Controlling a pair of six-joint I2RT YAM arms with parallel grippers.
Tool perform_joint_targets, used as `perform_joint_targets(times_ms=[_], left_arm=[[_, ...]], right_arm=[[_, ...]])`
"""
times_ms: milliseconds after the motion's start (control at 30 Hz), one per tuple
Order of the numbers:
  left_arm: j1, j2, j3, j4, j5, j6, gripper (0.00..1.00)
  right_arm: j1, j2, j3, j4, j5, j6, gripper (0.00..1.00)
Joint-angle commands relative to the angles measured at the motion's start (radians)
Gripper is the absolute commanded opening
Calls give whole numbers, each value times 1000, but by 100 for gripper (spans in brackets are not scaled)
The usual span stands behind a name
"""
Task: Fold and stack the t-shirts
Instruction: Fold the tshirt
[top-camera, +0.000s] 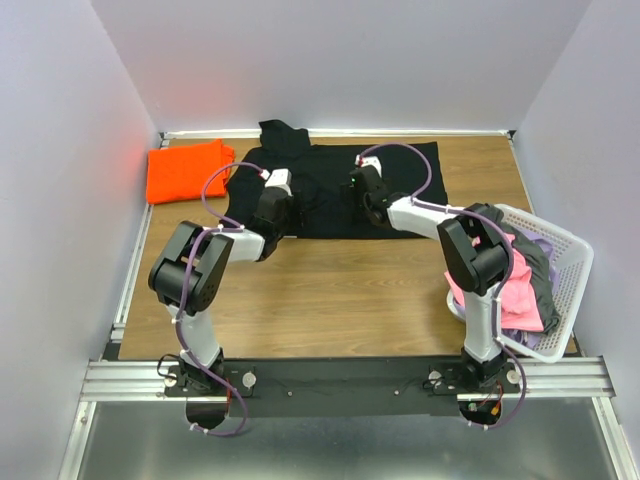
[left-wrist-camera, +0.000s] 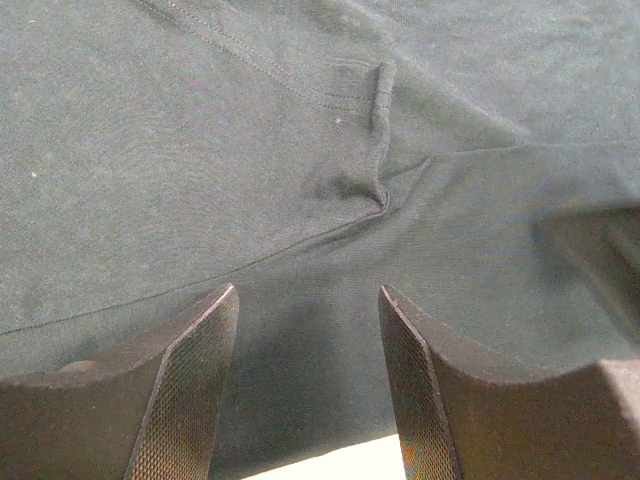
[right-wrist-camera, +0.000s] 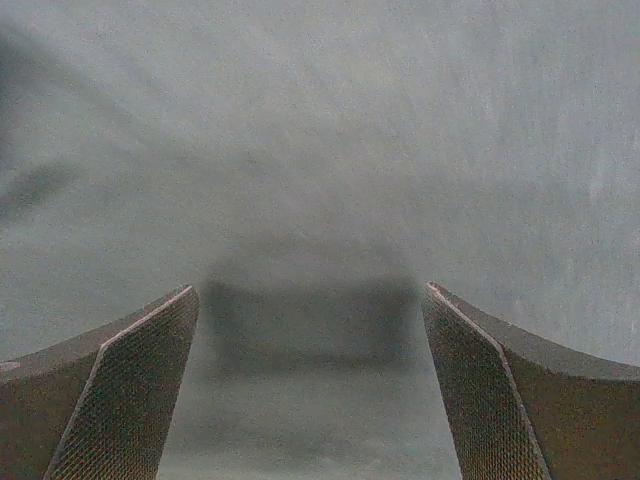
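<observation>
A large black t-shirt (top-camera: 320, 195) lies spread flat at the back middle of the table. My left gripper (top-camera: 272, 205) hovers over its left part, near the front hem. In the left wrist view the left gripper (left-wrist-camera: 308, 300) is open above the black cloth (left-wrist-camera: 300, 150), with a seam and a small fold ahead of the fingertips. My right gripper (top-camera: 362, 190) hangs over the shirt's middle right. Seen from the right wrist, the right gripper (right-wrist-camera: 310, 295) is open wide over smooth cloth (right-wrist-camera: 320, 130), holding nothing. An orange t-shirt (top-camera: 187, 170) lies folded at the back left.
A white lattice basket (top-camera: 570, 250) leans at the right edge with a pink shirt (top-camera: 520, 295) and a grey-purple one (top-camera: 537, 268) inside. Bare wooden table (top-camera: 340, 280) lies between the black shirt and the arm bases. White walls enclose three sides.
</observation>
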Motion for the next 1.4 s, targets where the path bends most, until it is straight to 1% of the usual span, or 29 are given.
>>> perform_joint_targets(times_ms=[0, 100, 333, 533, 733, 867, 1033, 1367], left_arm=[[-5, 26, 6, 37, -19, 29, 66], [-5, 31, -10, 37, -8, 25, 64], [-16, 9, -56, 23, -28, 15, 64], [-22, -20, -116, 14, -40, -4, 64], [-34, -28, -165, 12, -49, -24, 64], [-51, -60, -206, 12, -66, -50, 64], [-100, -89, -249, -29, -178, -113, 64], [-158, -153, -327, -48, -214, -199, 64]], right_arm=[[-16, -54, -71, 28, 49, 64, 98], [-16, -64, -117, 37, 35, 85, 98], [-16, -81, -220, 35, 18, 151, 98], [-16, -146, -333, 32, -2, 205, 97], [-15, -173, -396, 32, -28, 229, 97], [-13, -191, -441, 34, -37, 248, 97], [3, -208, -485, 34, -46, 268, 96], [40, -303, -612, 29, -80, 317, 96]])
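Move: The half-folded black t-shirt lies just under both open grippers, about 2 cm below; its middle is roughly 9 cm ahead and 10 cm right of the left hand, and some 5 cm ahead and 5 cm left of the right. From the left hand, its sleeve corner stands about 26 cm ahead and 4 cm left, the folded orange shirt about 16 cm ahead and 29 cm left. The basket is roughly 25 cm back and 45 cm right of the right hand. The black t-shirt is dragged back over the table under both hands' open fingers: each sinks some 2 cm until its fingertips press on the near part of the cloth, then draws level towards the bases, the left about 8 cm and the right nearly 10. The right also drifts right early on, rolling its left side up and turning slightly clockwise; neither gripper closes. ##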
